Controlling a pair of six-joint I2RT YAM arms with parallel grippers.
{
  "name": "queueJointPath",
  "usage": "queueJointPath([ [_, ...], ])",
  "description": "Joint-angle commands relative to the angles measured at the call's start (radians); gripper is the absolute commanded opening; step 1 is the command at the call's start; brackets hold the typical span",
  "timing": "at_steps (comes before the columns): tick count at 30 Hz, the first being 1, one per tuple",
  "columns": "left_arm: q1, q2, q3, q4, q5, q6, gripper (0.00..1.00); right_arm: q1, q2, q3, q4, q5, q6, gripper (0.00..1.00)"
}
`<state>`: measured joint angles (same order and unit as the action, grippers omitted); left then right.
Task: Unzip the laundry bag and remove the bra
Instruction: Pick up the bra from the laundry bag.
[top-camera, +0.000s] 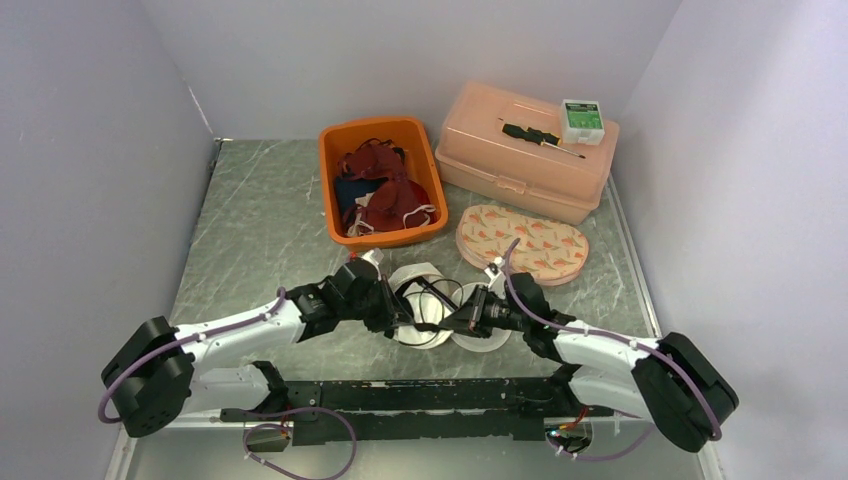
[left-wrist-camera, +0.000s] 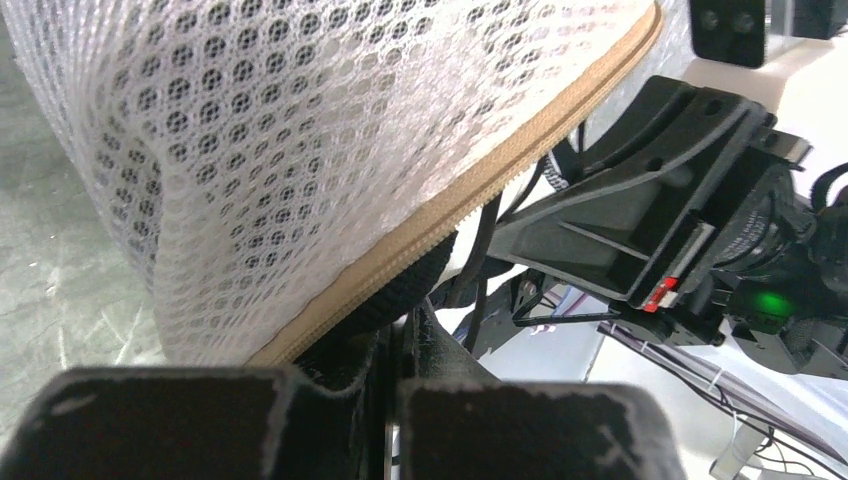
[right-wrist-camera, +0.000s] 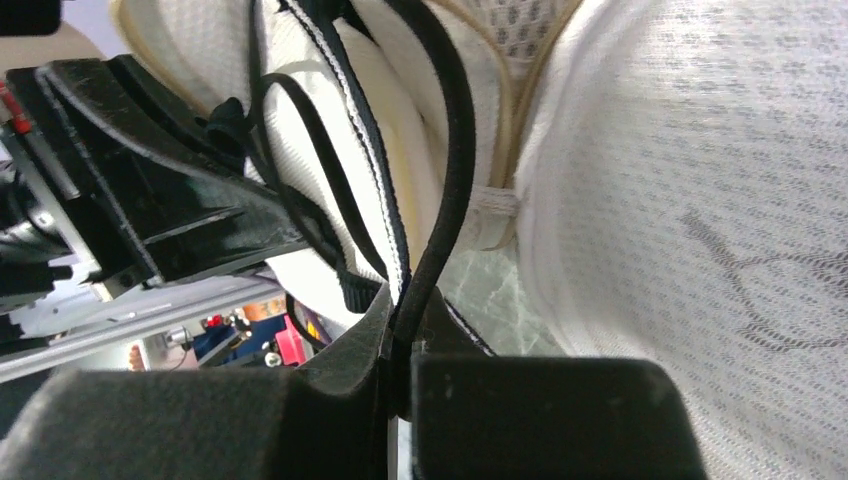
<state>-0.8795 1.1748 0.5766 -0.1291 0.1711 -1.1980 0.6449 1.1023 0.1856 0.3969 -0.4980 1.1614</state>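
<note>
The white mesh laundry bag (top-camera: 416, 276) lies spread open at the table's middle, between both grippers. Black bra (top-camera: 437, 297) straps show in its opening. In the left wrist view the bag's mesh (left-wrist-camera: 300, 150) and tan zipper (left-wrist-camera: 500, 170) run down to my left gripper (left-wrist-camera: 405, 335), which is shut on the bra's dark fabric. My right gripper (right-wrist-camera: 405, 325) is shut on a black bra strap (right-wrist-camera: 452, 170); the white cup with black trim (right-wrist-camera: 370, 180) and the bag's mesh (right-wrist-camera: 700, 250) are behind it. From above, left gripper (top-camera: 398, 312) and right gripper (top-camera: 462, 318) nearly meet.
An orange bin (top-camera: 330, 180) holding red garments stands behind the bag. A peach lidded box (top-camera: 525, 160) with a screwdriver (top-camera: 540, 137) and a small green-white box (top-camera: 581, 119) on it sits at the back right. A patterned oval pouch (top-camera: 522, 243) lies in front. White walls close in both sides.
</note>
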Motion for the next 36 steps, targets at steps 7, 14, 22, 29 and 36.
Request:
queueJointPath([
  [7,-0.007,-0.170,0.131,-0.172,-0.011,0.119,0.55,0.003,-0.261,0.168,-0.328,-0.011,-0.216,0.00],
  [14,-0.004,-0.306,0.286,-0.372,-0.145,0.204,0.80,0.001,-0.384,0.394,-0.695,0.065,-0.492,0.00],
  [22,-0.005,-0.495,0.328,-0.389,-0.334,0.332,0.88,0.001,-0.462,0.492,-0.681,0.134,-0.638,0.00],
  [29,-0.005,-0.698,0.070,0.000,-0.178,0.528,0.94,-0.013,-0.482,0.468,-0.410,-0.032,-0.544,0.00],
  [36,-0.005,-0.550,0.163,0.081,0.103,0.573,0.94,-0.080,-0.461,0.438,-0.185,-0.235,-0.404,0.00],
])
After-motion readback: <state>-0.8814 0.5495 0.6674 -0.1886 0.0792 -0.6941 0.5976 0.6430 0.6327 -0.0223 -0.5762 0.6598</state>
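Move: I already have one of the bra's black straps pinched in my right hand; the bra's middle lies about 3 cm to the left of that hand and 4 cm ahead, slightly below. The laundry bag round it is centred some 5 cm left and 3 cm ahead of that hand, and the glasses-print lid about 8 cm to its right. From my left hand, shut at the bag's rim, the bra is roughly 6 cm right and 3 cm ahead. Keeping the strap pinched, my right hand draws the bra straight up out of the laundry bag, some 22 cm, while the wrist tilts up about 50 degrees until the fingers are nearly level. My left hand lets go at the rim, opens wide and climbs alongside about 20 cm, tilting up likewise; it swings out to the left, then a few centimetres back in towards the hanging bra. ##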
